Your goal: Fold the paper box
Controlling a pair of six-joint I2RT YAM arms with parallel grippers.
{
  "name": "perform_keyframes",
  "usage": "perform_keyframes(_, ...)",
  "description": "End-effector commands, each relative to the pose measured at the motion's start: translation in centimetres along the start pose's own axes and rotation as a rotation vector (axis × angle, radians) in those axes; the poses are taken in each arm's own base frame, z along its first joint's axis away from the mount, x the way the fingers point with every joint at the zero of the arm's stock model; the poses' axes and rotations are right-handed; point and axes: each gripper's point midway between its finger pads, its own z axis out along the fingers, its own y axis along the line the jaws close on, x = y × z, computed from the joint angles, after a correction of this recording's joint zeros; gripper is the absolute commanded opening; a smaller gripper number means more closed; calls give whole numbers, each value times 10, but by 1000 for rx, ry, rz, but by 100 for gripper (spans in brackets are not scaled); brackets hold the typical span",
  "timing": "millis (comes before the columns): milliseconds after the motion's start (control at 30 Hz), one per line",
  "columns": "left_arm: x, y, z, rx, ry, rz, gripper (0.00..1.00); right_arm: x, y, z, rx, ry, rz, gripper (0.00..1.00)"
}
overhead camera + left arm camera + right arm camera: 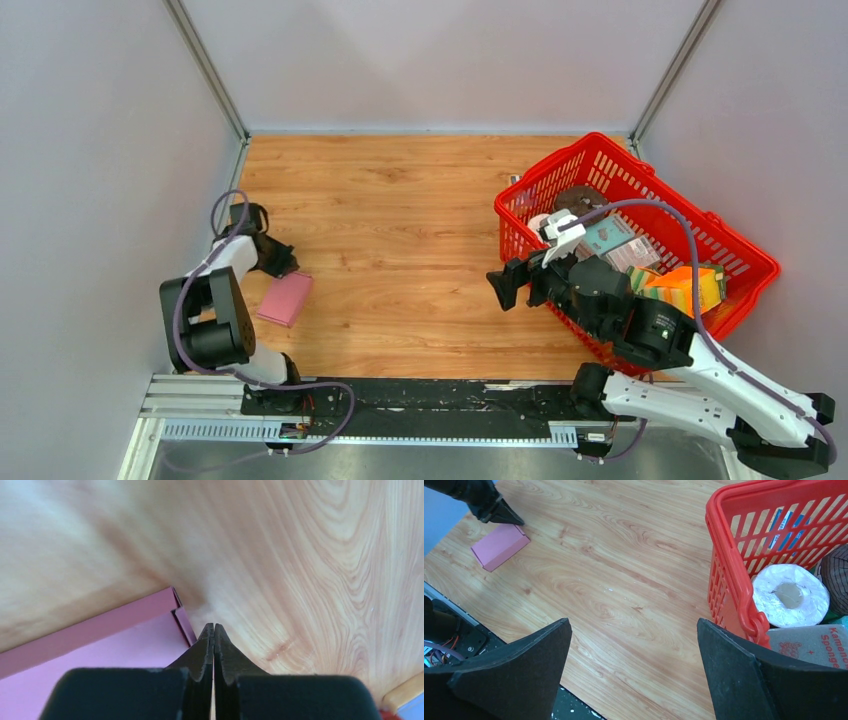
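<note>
The paper box (286, 298) lies flat on the wooden table at the left, a small pink folded rectangle. It also shows in the left wrist view (100, 650) and far off in the right wrist view (500, 546). My left gripper (290, 266) is shut at the box's far corner, its fingertips pressed together (214, 626) just past a short pink side flap, with nothing between them. My right gripper (497, 285) hovers open over bare table beside the basket, wide apart in its wrist view (634, 622), and holds nothing.
A red plastic basket (520, 205) stands at the right, holding a tissue roll (790, 594), a sponge pack (811, 644), teal and orange boxes and a dark round item. Grey walls close in the left, back and right. A black rail (420, 395) runs along the near edge.
</note>
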Motion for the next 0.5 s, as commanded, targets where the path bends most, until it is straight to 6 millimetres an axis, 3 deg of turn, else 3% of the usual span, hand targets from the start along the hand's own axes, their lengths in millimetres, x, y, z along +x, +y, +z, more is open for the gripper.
perform_keyframes(0,-32,23,-28,-15,-117,-70,0,-25,11,-3,-42,-61,33,100)
perform_keyframes(133,-34,-5,-58,91,-160,143,14,-24,15,2,-51,-55,30,100)
perform_keyframes(167,-24,-17,-69,89,-149,224,16,-22,15,4,-50,-51,28,100)
perform_keyframes(233,-17,-23,-86,57,-203,326,27,-20,19,7,-58,-40,27,100)
perform_keyframes(267,3,-27,-89,48,-183,386,32,-20,20,8,-62,-39,26,100)
perform_keyframes(300,4,-22,-91,5,-216,406,54,-18,21,10,-64,-33,23,100)
perform_keyframes(333,14,-21,-95,-4,-226,404,63,-18,21,11,-64,-32,24,100)
perform_keyframes(367,33,-12,-92,-41,-193,447,64,-19,22,11,-67,-34,25,100)
perform_keyframes(467,36,21,-92,-186,-264,472,64,-16,23,13,-70,-32,29,100)
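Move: The folded paper box lies flat with its far short edge right at the left hand's shut fingertips. Its middle is about 7 cm back towards the base from that hand, some 1 cm to its left and 1 cm below, with bare table around it. From the right hand, the paper box lies far off, roughly 46 cm to the left, 8 cm ahead and 26 cm below. The paper box's far edge is let go as the left hand lifts off: the hand first slips some 3.5 cm left and slightly back while rising, then swings about 8.5 cm right, ending 9 cm higher. The fingers open more than halfway, and the wrist tilts and turns clockwise, roughly 20 degrees. The right hand drifts 2 cm left, fingers still wide open. ##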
